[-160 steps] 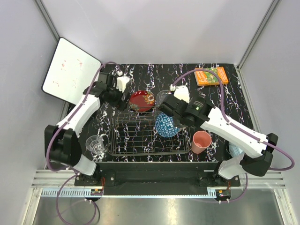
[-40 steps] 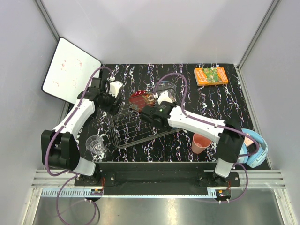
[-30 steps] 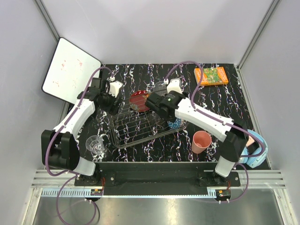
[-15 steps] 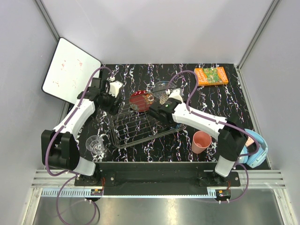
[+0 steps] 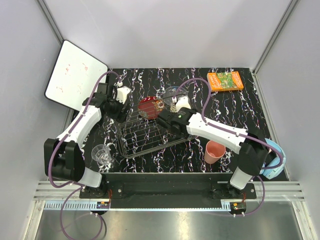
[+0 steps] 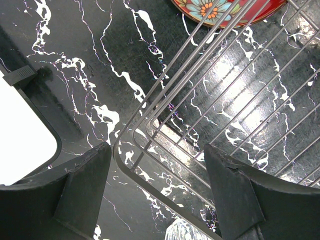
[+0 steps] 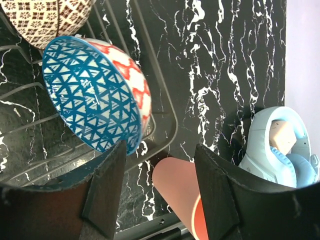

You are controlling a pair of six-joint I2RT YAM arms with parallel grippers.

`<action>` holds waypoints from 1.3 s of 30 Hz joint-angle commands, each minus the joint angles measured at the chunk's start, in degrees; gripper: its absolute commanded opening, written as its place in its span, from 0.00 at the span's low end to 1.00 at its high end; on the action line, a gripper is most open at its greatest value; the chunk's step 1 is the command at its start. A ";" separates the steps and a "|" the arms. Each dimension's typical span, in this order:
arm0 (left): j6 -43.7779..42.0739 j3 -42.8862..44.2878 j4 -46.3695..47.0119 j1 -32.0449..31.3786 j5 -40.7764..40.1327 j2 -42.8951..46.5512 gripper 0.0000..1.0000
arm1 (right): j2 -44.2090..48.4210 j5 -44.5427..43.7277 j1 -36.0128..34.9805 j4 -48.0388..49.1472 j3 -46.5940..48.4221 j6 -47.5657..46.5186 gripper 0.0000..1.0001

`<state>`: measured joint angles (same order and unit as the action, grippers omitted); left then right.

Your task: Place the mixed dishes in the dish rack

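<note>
The dish rack point(image 5: 140, 135) lies skewed on the black marbled table. Its corner rim point(image 6: 159, 196) sits between the fingers of my open left gripper point(image 6: 157, 170), which touches nothing. The blue patterned bowl point(image 7: 95, 95) leans on edge inside the rack's end point(image 7: 175, 127), beside the beige-brown bowl point(image 7: 45, 15). My right gripper point(image 7: 160, 165) hovers open and empty just past the blue bowl, with the salmon-pink cup point(image 7: 180, 195) standing on the table beyond its fingers. The red dish point(image 5: 150, 107) rests at the rack's far edge. The clear glass bowl point(image 5: 172, 92) stands behind it. The clear glass cup point(image 5: 102, 152) stands near left.
Blue headphones point(image 7: 280, 145) lie at the right edge next to the cup point(image 5: 215, 151). An orange book point(image 5: 225, 81) sits at the back right. A white board point(image 5: 75, 75) leans off the table's back left corner.
Earlier my right gripper carried the blue bowl over a squarely placed rack. Now the rack is turned, the bowl stands in it, and the right arm has drawn slightly nearer. The left arm is still.
</note>
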<state>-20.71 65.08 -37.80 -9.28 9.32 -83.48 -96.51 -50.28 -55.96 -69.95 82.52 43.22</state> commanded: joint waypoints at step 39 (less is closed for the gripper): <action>-0.21 -0.39 1.06 -0.04 0.08 0.16 0.79 | -20.82 -26.45 -7.66 -22.95 2.82 27.79 0.00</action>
<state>-20.73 64.23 -37.78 -9.28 9.23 -83.50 -112.25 -70.39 -60.42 -73.58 81.12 56.38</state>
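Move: The blue bowl on edge in the rack has its middle about 5 cm ahead of the right hand, 3 cm to its left and 7 cm below. The brown patterned bowl stands some 6 cm beyond the blue one and 4 cm left of it. The pink cup is about 8 cm back and 9 cm right of the right hand, 11 cm down. From the left hand the blue bowl lies roughly 31 cm to the right, 2 cm back and 4 cm lower. The right fingers shut on the near right rim of the blue bowl and pinch it, after the hand has sunk and reached forward towards it, about 3 cm each way. Keeping the pinch, the hand then draws back about 1 cm and shifts some 2 cm left, rolling its left side down and tipping the fingers up, roughly 20 degrees in all. ##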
